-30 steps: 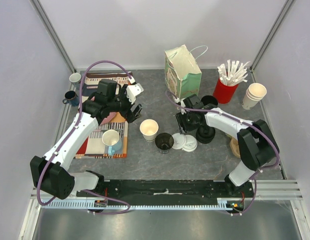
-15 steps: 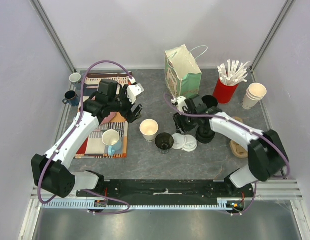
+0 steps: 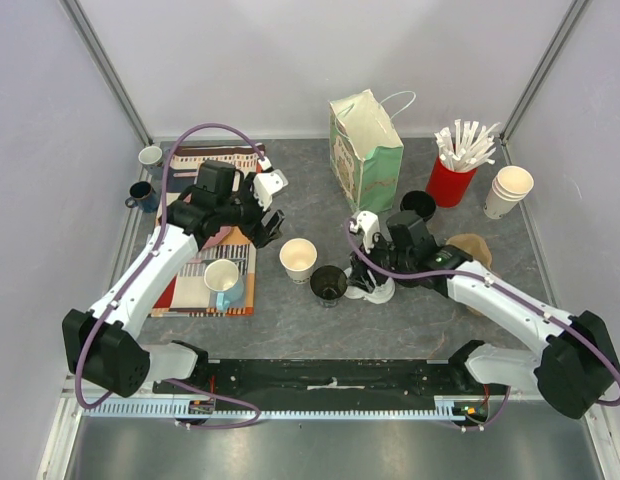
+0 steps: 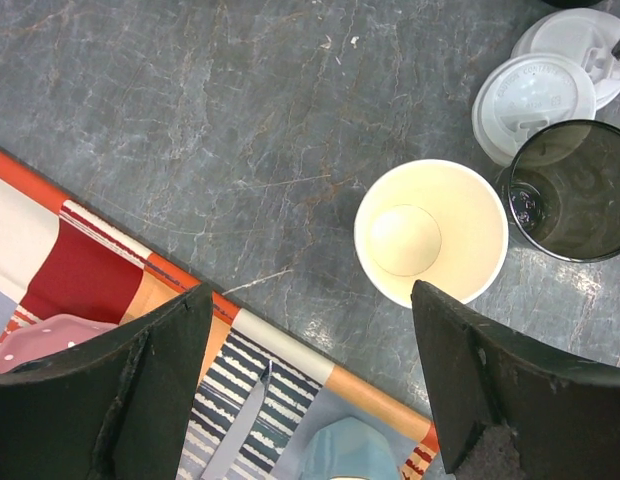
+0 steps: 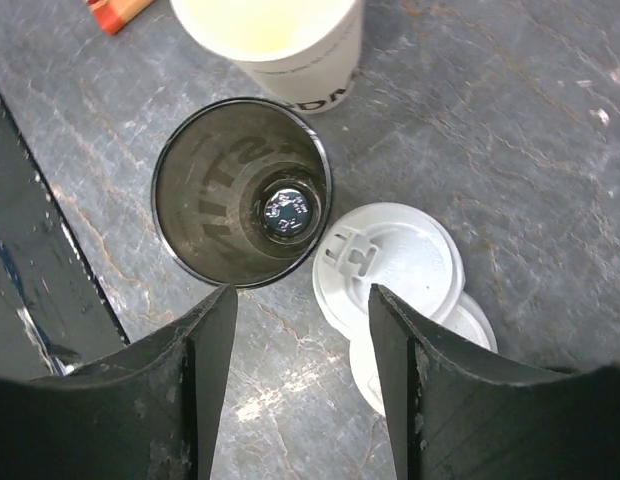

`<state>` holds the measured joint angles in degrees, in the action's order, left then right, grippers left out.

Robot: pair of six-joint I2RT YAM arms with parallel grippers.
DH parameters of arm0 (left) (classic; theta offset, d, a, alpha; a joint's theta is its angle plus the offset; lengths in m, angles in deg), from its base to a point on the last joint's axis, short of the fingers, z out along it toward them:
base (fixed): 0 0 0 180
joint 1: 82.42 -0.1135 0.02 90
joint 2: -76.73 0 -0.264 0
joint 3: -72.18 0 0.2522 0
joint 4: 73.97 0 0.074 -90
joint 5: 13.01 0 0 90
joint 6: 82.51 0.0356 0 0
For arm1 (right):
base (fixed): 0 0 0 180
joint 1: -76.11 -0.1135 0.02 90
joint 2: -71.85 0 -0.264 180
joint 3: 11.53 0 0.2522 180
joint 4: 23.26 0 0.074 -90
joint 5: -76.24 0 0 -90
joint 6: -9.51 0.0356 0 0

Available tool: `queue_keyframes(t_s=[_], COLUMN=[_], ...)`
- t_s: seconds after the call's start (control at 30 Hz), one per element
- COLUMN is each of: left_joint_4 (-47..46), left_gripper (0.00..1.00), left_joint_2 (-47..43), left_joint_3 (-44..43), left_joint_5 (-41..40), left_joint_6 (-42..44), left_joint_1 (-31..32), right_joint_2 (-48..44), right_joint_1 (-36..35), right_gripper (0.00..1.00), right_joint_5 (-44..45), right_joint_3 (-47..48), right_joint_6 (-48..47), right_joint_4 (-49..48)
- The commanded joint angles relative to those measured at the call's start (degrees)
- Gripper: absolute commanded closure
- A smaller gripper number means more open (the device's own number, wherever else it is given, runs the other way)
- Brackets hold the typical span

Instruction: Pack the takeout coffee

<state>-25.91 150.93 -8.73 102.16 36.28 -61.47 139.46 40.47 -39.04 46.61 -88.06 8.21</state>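
A lidless pale paper takeout coffee cup [image 3: 298,258] [image 4: 431,232] [image 5: 275,40] stands upright mid-table. Right of it stands an empty black cup [image 3: 328,283] [image 5: 240,190]. Two white sip lids [image 3: 380,290] [image 5: 390,265] [image 4: 535,95] lie overlapping on the table beside the black cup. My right gripper [image 3: 365,280] [image 5: 300,300] hovers open just right of the black cup, its right finger over the upper lid's edge, holding nothing. My left gripper [image 3: 268,228] [image 4: 310,295] is open above the placemat's edge, left of the paper cup, and empty.
A green paper bag [image 3: 365,140] stands open at the back. A red cup of straws [image 3: 450,180], a stack of paper cups [image 3: 510,190] and another black cup [image 3: 418,203] are back right. A striped placemat [image 3: 190,285] holds a blue mug [image 3: 223,280]. Two small cups [image 3: 145,175] sit far left.
My right arm has swung forward from beside the bag to over the white lids, its jaws a little wider. The left arm has barely moved.
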Motion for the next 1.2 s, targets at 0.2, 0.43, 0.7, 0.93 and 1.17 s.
queue_keyframes(t_s=[0.2, 0.43, 0.7, 0.93, 1.17], left_joint_4=[0.76, 0.76, 0.76, -1.87, -1.87], left_gripper=[0.14, 0.14, 0.14, 0.14, 0.14], left_joint_2=[-1.77, -2.56, -2.74, -3.62, -6.08], left_joint_3=[1.24, 1.41, 1.50, 2.47, 4.75], left_joint_5=[-0.12, -0.73, -1.70, -8.03, -8.29], left_joint_6=[-0.06, 0.12, 0.56, 0.38, 1.44], left_joint_1=[-0.38, -0.38, -0.38, -2.58, -5.04], right_joint_2=[11.65, 14.83, 12.55, 11.83, 19.04], right_joint_1=[-4.26, -5.58, -8.21, -19.73, -19.91], right_gripper=[0.35, 0.52, 0.89, 0.93, 0.94], right_joint_5=[13.24, 14.29, 10.42, 12.45, 13.23], right_joint_3=[10.29, 10.29, 9.15, 8.71, 12.31], right_joint_6=[12.49, 12.15, 10.92, 8.01, 4.76], right_joint_4=[0.74, 1.01, 0.57, -4.35, -2.78])
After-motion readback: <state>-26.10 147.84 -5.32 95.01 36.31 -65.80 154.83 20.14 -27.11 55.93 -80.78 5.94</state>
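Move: The clear dark plastic cup stands about 7 cm to the right hand's left, 1 cm back and, at its middle, 7 cm below. The two overlapping white lids lie almost under the hand, the nearer about 1 cm ahead and 10 cm down; the open paper cup is 13 cm left and 5 cm ahead. From the left hand the dark cup lies some 12 cm right, 11 cm back and 15 cm below. The right hand reaches forward about 3 cm, then left and down about 4 cm with its fingers open to the near edge of the dark plastic cup, closes them on the cup's rim at its forward-right side, and draws the cup left and back towards the robot's base by some 7 cm each way, rising only slightly and turning counter-clockwise. Late on, the left hand, still open and empty, swings about 5 cm left, turning some 10 degrees counter-clockwise, away from the paper cup. ##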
